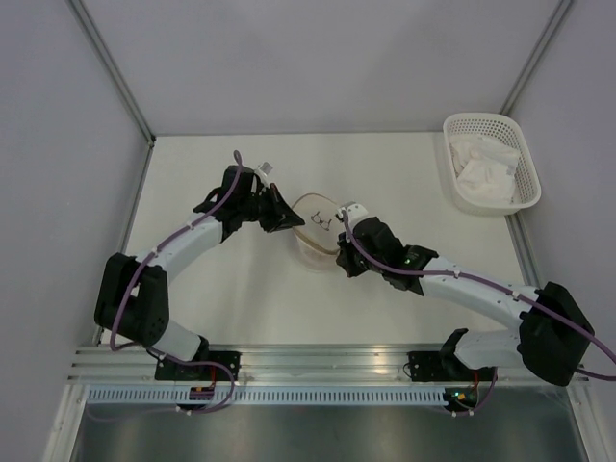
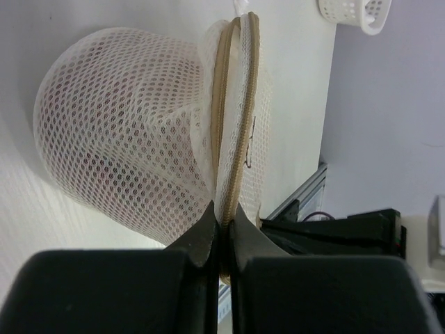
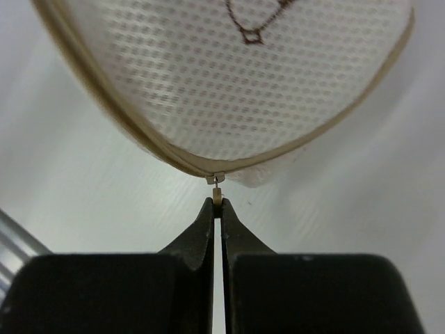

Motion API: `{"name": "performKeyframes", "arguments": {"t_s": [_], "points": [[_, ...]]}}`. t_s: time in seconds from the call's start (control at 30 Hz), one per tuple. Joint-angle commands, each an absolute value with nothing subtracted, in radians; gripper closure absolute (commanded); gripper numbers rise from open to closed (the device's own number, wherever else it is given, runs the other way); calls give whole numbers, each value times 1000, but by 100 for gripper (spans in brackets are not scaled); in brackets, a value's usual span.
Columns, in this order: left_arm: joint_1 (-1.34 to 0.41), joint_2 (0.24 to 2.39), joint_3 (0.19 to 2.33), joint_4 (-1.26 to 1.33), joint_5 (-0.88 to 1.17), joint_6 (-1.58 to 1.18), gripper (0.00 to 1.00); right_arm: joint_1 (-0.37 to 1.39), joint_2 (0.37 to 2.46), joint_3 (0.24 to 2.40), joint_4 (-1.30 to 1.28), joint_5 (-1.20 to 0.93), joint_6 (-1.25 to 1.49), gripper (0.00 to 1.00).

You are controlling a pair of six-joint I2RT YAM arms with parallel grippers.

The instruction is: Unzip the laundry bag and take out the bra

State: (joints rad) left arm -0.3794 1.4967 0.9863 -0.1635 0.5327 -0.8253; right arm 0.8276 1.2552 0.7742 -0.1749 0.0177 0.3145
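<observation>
The laundry bag (image 1: 315, 231) is a small whitish mesh pod with a brownish zip rim, mid-table between both grippers. In the left wrist view the bag (image 2: 125, 132) lies on its side and my left gripper (image 2: 224, 224) is shut on its zip rim (image 2: 233, 125). In the right wrist view the flat flap with the dark bra drawing (image 3: 236, 76) faces me and my right gripper (image 3: 217, 204) is shut on the small zip pull tab (image 3: 217, 195). The bra is not clearly visible; a faint pinkish shade shows through the mesh.
A white plastic lattice basket (image 1: 489, 160) holding white cloth stands at the back right, also at the top of the left wrist view (image 2: 354, 14). Grey walls enclose the table. A metal rail (image 1: 318, 361) runs along the near edge.
</observation>
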Motion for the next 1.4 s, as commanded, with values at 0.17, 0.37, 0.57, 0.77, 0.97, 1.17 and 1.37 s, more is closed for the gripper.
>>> {"name": "performKeyframes", "arguments": {"t_s": [0.17,0.37,0.57,0.77,0.97,1.17,1.37], "points": [[-345,1577,1143,-319,718,-591,95,828,1336,819,-310,428,377,100],[-339,1608,1144,-325,727,-578,88,824,1306,815,-293,442,388,100],[-337,1548,1131,-304,661,-638,0,818,1276,804,-282,426,396,100],[-360,1333,1042,-322,494,-779,0,810,1259,790,-256,326,393,99],[-449,1123,876,-322,456,-903,1,810,1212,749,-152,76,351,100],[-512,919,738,-334,347,-1005,0,810,1184,742,-100,-244,321,100],[-594,933,695,-354,309,-1058,0,819,1204,749,-32,-448,328,99]]}}
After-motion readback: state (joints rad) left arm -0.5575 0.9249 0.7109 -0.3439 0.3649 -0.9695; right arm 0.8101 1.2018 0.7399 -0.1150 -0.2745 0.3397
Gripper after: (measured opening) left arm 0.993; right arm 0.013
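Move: The left fingers already pinch the zip rim on the bag's left side, and the right fingers already hold the zipper pull. That pull lies about 11 cm to the left hand's right, 8 cm nearer the base and slightly lower. The glasses print is some 6 cm to the left hand's right and 1 cm farther out. From the right hand, the print lies about 9 cm ahead and 5 cm left. Keep the right gripper shut on the zipper pull and draw it right, forward and slightly down, about 7 cm, while the left stays nearly still on the rim. Open the left fingers wide to let go, lift clear, then bring them about 12 cm back towards the bag's near side, ending slightly higher than they began. Meanwhile swing the right hand back and left, rising a little, its wrist turning counter-clockwise some 30 degrees. ##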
